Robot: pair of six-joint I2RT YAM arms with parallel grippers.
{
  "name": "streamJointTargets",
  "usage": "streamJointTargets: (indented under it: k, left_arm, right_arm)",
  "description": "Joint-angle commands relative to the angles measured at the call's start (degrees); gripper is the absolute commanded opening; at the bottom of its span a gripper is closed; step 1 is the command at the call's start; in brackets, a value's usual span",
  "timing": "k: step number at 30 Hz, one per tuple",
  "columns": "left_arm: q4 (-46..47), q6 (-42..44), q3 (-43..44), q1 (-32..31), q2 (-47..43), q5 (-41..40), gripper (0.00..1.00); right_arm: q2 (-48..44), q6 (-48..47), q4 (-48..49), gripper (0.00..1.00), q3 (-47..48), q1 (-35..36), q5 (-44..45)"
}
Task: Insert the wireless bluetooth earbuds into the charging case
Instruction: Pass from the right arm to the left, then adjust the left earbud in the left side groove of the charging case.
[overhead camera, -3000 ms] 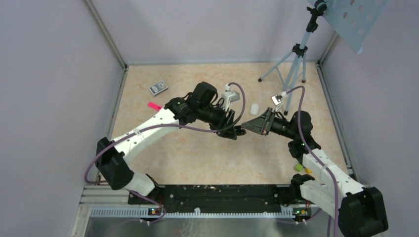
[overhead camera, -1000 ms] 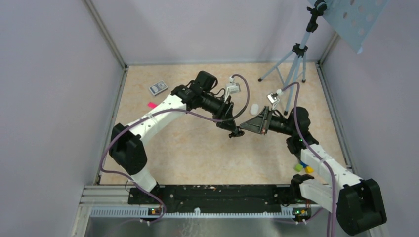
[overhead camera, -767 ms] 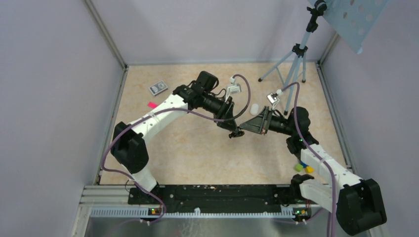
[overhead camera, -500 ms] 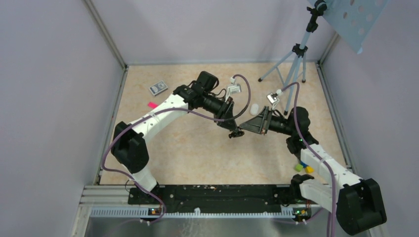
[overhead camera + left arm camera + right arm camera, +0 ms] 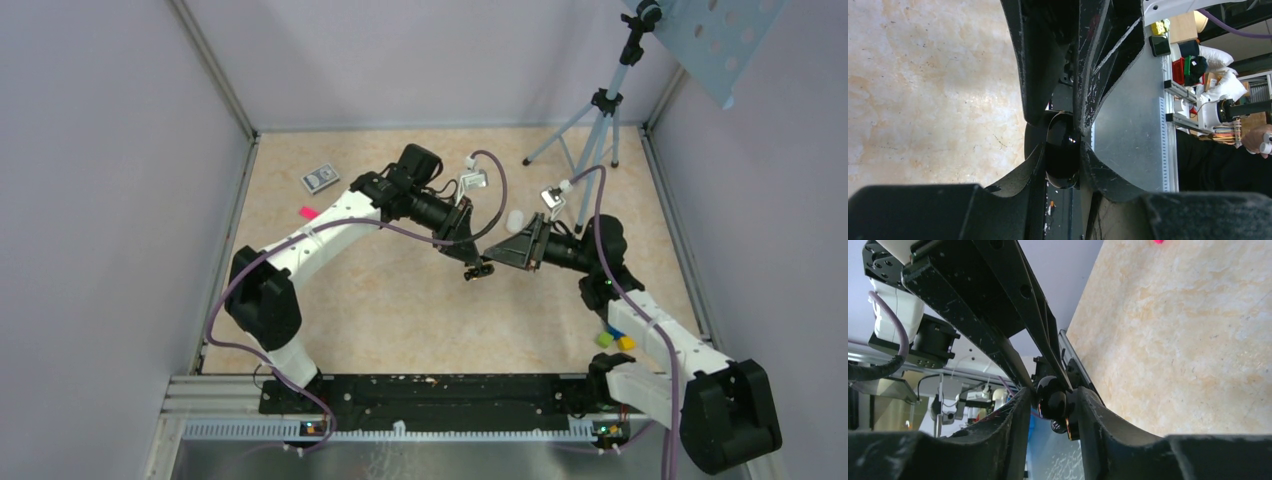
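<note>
The charging case [image 5: 482, 268], a small glossy black pebble, hangs in mid-air above the table's middle, where both grippers meet tip to tip. My left gripper [image 5: 477, 265] comes from the upper left. In the left wrist view its fingers press both sides of the case [image 5: 1063, 160], so the left gripper [image 5: 1063, 150] is shut on it. My right gripper [image 5: 493, 262] comes from the right. In the right wrist view the case [image 5: 1050, 396] sits between the spread fingers of the right gripper [image 5: 1054, 401], with slack on one side. The earbuds are out of view.
A white pill-shaped object [image 5: 515, 221] lies just behind the grippers. A small grey box [image 5: 320, 178] and a pink scrap [image 5: 311, 212] lie at the back left. A tripod [image 5: 590, 130] stands at the back right. Green and yellow blocks [image 5: 612, 340] sit by the right arm.
My left jaws have closed in onto the case. My right jaws have widened a little around it. Both arms have stayed almost still over the last second.
</note>
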Motion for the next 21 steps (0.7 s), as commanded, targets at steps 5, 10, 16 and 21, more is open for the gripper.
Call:
streamJointTargets:
  k: [5,10,16,21]
  left_arm:
    - [1.9,0.2,0.9,0.7,-0.8,-0.1,0.00]
    - [3.5,-4.5,0.0,2.6,-0.7,-0.7,0.00]
    - [11.2,-16.2,-3.2,3.9,-1.0,-4.6,0.00]
    - [27.2,-36.4,-14.5,3.8,-4.9,-11.4,0.00]
  right_arm:
    - [-1.6,-7.8,-13.0,0.53,8.2,-0.4,7.3]
    - [-3.7,-13.3,-23.7,0.61,13.4,-0.4,16.6]
    - [-9.0,-24.4,-43.8,0.64,22.0,-0.4,30.5]
    - [-11.6,-27.6,-47.8,0.60,23.9,4.2,36.5]
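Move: The black charging case sits at both sets of fingertips: about 1 cm to the left and 1 cm back of the right hand point, and about 1 cm to the right and 1 cm back of the left one, level with both. A white oval lies on the table roughly 17 cm ahead of the right hand, 12 cm to its right and some 22 cm below. Right hand opens off the case, travelling forward, then right and up, about 9 cm; left carries it forward. ##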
